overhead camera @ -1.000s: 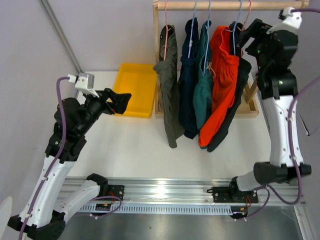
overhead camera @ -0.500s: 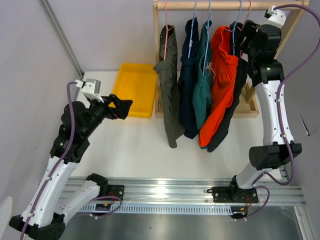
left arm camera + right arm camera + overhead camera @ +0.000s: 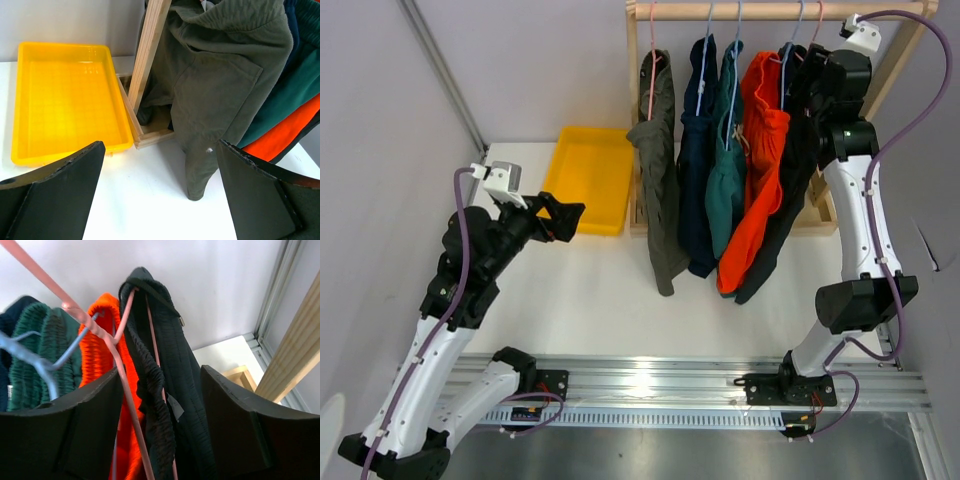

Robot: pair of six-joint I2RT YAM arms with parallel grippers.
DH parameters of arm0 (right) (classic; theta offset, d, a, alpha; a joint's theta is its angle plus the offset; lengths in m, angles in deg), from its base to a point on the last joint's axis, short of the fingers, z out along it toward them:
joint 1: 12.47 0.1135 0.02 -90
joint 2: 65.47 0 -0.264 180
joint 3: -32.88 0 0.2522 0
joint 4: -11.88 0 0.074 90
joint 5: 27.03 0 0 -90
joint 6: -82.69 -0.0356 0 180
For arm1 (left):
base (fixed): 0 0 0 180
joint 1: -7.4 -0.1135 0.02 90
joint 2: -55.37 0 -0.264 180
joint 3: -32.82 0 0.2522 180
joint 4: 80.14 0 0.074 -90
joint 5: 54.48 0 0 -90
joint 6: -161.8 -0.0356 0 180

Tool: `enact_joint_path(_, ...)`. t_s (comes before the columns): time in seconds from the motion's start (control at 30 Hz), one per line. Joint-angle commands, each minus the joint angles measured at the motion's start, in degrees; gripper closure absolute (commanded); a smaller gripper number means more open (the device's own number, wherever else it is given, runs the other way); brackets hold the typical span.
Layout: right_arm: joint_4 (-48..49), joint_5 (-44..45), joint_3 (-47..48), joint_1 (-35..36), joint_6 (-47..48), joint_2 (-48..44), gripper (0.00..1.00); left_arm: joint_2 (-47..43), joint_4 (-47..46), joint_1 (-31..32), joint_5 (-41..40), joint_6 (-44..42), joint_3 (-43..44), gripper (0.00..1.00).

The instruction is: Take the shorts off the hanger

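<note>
Five shorts hang on hangers from the wooden rail (image 3: 760, 10): olive-grey shorts (image 3: 660, 170), navy shorts (image 3: 698, 150), teal shorts (image 3: 725, 170), orange shorts (image 3: 760, 170) and black shorts (image 3: 790, 210). My right gripper (image 3: 817, 75) is up at the top of the black pair. In the right wrist view its jaws (image 3: 161, 370) stand apart on either side of the black waistband (image 3: 155, 405) and the pink hanger (image 3: 133, 418). My left gripper (image 3: 565, 212) hangs wide open and empty in front of the olive-grey shorts (image 3: 220, 90).
A yellow tray (image 3: 590, 180) lies on the white table left of the rack. The rack's wooden post (image 3: 152, 45) and base frame (image 3: 150, 132) stand beside the tray (image 3: 65, 95). A wooden side post (image 3: 295, 355) is right of my right gripper.
My right arm has swung left and down at the rail, bringing its gripper around the top of the black shorts, with the jaws narrowing. My left arm shifted slightly down, then held still.
</note>
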Motion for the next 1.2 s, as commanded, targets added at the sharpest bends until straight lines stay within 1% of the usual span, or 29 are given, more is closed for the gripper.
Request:
enact_joint_path(0.0, 1.72, 0.59, -0.11, 0.3, 0.33, 0.94, 0.4, -0.64, -0.49, -0.21, -0.01, -1.04, -0.24, 0.01)
enact_joint_path(0.07, 1.72, 0.5, -0.2, 0.39, 0.33, 1.29, 0.51, -0.64, -0.41, -0.21, -0.09, -1.04, -0.24, 0.01)
enact_joint_path(0.13, 1.63, 0.32, 0.06, 0.48, 0.24, 1.56, 0.64, -0.64, -0.49, -0.21, -0.18, -0.96, -0.42, 0.01)
enact_joint_path(0.17, 1.55, 0.15, 0.06, 0.39, 0.15, 1.56, 0.74, -0.55, -0.58, -0.21, -0.18, -0.96, -0.68, 0.01)
enact_joint_path(0.2, 1.63, 0.15, 0.06, 0.48, 0.15, 1.56, 0.91, -0.55, -0.49, -0.21, -0.09, -0.87, -0.77, 0.0)
enact_joint_path(0.23, 1.63, 0.24, 0.15, 0.57, 0.24, 1.56, 0.99, -0.55, -0.67, -0.21, -0.01, -0.87, -0.86, 0.01)
enact_joint_path(0.43, 1.81, 1.64, 1.2, 2.06, 2.0, -0.54, 1.0, -0.46, -0.93, -0.21, 2.88, -0.96, -1.56, 0.01)
enact_joint_path(0.6, 1.37, 5.59, 4.37, 3.29, 5.33, -4.5, 1.0, 0.33, 0.12, 0.93, 4.39, -1.92, -0.34, 0.01)
enact_joint_path(0.73, 1.81, 9.02, 7.35, 4.34, 8.67, -8.8, 1.0, 2.08, 0.82, 3.74, 5.27, -3.24, 2.73, 0.01)
enact_joint_path(0.83, 1.99, 11.13, 8.5, 4.96, 10.35, -11.71, 1.0, 5.15, 2.32, 7.16, 3.25, -4.2, 6.95, 0.01)
enact_joint_path(0.87, 1.9, 12.18, 9.02, 5.22, 10.35, -12.93, 1.0, 6.12, 2.67, 9.35, 2.2, -4.47, 9.57, 0.01)
enact_joint_path(0.93, 0.85, 13.15, 9.12, 5.75, 11.83, -14.17, 1.0, 9.18, 2.93, 12.52, 1.49, -5.78, 11.43, 0.01)
enact_joint_path(0.97, 0.41, 13.68, 8.86, 6.1, 11.75, -14.87, 1.0, 10.6, 3.11, 16.28, 1.4, -6.23, 12.14, 0.01)
enact_joint_path(1.0, -0.99, 13.94, 8.77, 6.45, 11.67, -16.27, 1.0, 11.92, 3.29, 18.58, -0.25, -6.58, 15.37, 0.01)
enact_joint_path(1.03, -1.79, 14.56, 8.42, 6.98, 11.58, -17.15, 1.0, 14.71, 3.37, 21.12, -1.49, -7.36, 16.44, 0.01)
enact_joint_path(1.07, -2.14, 15.61, 7.98, 8.03, 11.58, -18.03, 1.0, 16.13, 3.37, 26.37, -2.63, -7.72, 18.63, 0.01)
enact_joint_path(1.13, -2.67, 16.49, 4.91, 9.18, 11.67, -21.45, 1.0, 18.95, 3.11, 31.06, -4.74, -7.99, 22.84, 0.01)
enact_joint_path(1.17, -2.76, 17.1, 3.68, 10.22, 11.06, -22.69, 1.0, 21.57, 2.33, 34.91, -4.66, -7.81, 23.83, 0.01)
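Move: The near arm of the pink hanger runs between the right hand's open fingers, about 1 cm ahead and 1 cm left, level with them. Its black shorts hang roughly 4 cm ahead, 1 cm left and 18 cm lower; the orange shorts are at that depth too, some 7 cm left. The rack's right post stands about 12 cm right, 5 cm ahead. From the left hand, the black shorts lie some 40 cm right, 25 cm ahead, 8 cm below; the olive shorts are about 16 cm right, 20 cm ahead, 8 cm below. The right fingers close on the pink hanger's near arm and pinch it, then the hand carries it back towards the robot some 15 cm while rising about 11 cm, slowly at first, then fast. Late on, the open left hand sweeps about 15 cm right towards the black shorts, drawing back and rising slightly, turning nearly 30 degrees clockwise. ##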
